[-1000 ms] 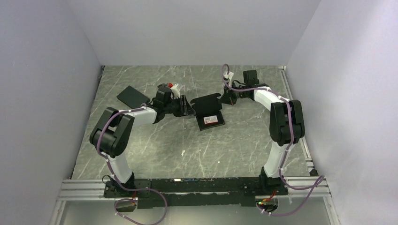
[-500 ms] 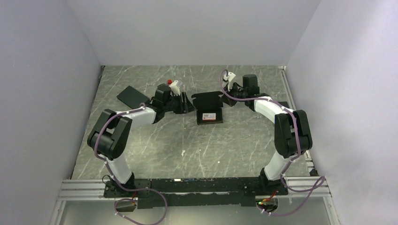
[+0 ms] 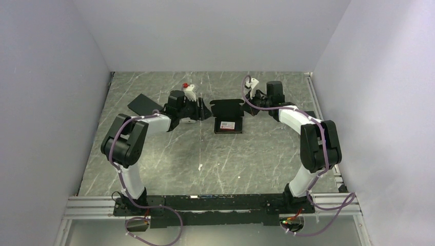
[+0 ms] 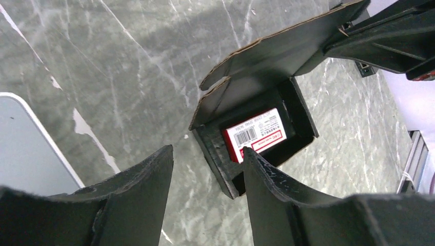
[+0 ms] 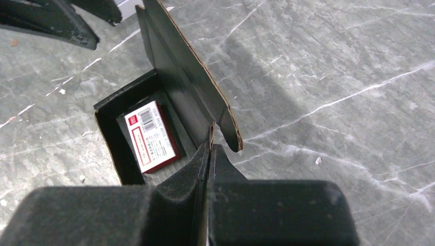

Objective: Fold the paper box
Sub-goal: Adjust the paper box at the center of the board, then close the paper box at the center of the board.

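The paper box (image 3: pixel 229 108) is matte black and sits at mid-table. Its lid (image 4: pixel 287 51) stands upright over the shallow tray (image 5: pixel 110 133). In the tray lies a red-and-white labelled packet (image 4: pixel 255 137). My right gripper (image 5: pixel 209 144) is shut on the lid's side edge, next to a rounded flap (image 5: pixel 232 128). In the top view it comes at the box from the right (image 3: pixel 248 104). My left gripper (image 4: pixel 208 149) is open and holds nothing, just left of the tray's back left corner. In the top view the left gripper (image 3: pixel 204 109) sits a little apart from the box.
A flat black slab (image 3: pixel 144 105) lies at the back left, behind the left arm. A silver-grey case (image 4: pixel 25 148) shows at the left edge of the left wrist view. A metal rail (image 3: pixel 322 118) runs along the table's right side, and walls close in on three sides.
The box has shifted toward the back wall and turned square with the right gripper holding its lid. My left gripper has opened wider and drawn back from the box.
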You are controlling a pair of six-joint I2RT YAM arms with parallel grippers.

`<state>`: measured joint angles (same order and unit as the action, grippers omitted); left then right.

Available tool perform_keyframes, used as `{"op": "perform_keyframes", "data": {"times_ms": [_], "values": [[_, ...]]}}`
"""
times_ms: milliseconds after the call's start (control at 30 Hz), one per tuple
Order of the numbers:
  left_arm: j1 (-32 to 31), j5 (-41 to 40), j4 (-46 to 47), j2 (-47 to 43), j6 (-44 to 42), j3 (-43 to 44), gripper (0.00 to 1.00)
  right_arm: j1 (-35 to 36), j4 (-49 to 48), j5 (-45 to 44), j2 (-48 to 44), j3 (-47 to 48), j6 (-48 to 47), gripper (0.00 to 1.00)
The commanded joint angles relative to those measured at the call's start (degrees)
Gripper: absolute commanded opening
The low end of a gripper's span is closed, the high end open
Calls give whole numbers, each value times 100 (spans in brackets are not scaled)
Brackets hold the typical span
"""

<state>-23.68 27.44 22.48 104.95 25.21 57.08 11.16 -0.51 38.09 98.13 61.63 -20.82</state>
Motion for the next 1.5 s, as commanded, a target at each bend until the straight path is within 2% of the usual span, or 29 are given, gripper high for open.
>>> {"op": "perform_keyframes", "data": {"times_ms": [0, 233, 433, 600, 800, 1067, 1333, 1467], "values": [[92, 426, 755, 177, -490, 145, 58, -98, -190, 476, -97, -19, -107, 0], [92, 888, 1373, 549, -770, 176, 56, -171, -263, 704, -23, -54, -93, 0], [113, 994, 1463, 964, -881, 465, 55, -195, -271, 825, 17, -65, -125, 0], [190, 1097, 1929, 1125, -979, 447, 55, -228, -258, 916, 31, -64, -142, 0], [286, 1229, 1912, 1349, -1024, 679, 55, -252, -234, 988, 47, -55, -174, 0], [347, 1869, 2549, 1619, -943, 771, 54, -264, -256, 1034, 53, -54, -159, 0], [347, 2307, 3240, 1830, -392, 844, 39, -263, -272, 1026, 61, -45, -124, 0], [347, 2362, 3269, 1841, -252, 817, 17, -268, -323, 923, 44, -58, -52, 0]]}}
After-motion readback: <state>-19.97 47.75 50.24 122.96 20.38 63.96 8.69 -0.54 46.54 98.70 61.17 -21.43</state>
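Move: The raised lid's left edge stands about 3 cm ahead of the left hand, 3 cm to its right and 1 cm lower. The tray with the red-and-white carton lies some 8 cm right, 2 cm back and 7 cm below, and the white case about 7 cm left, 2 cm ahead and 8 cm below. The right hand still pinches the lid's right edge; the left edge lies roughly 12 cm to its left, about level with it. The left hand works forward and right about 4 cm, dipping midway, its fingers closing around the lid's left edge. ##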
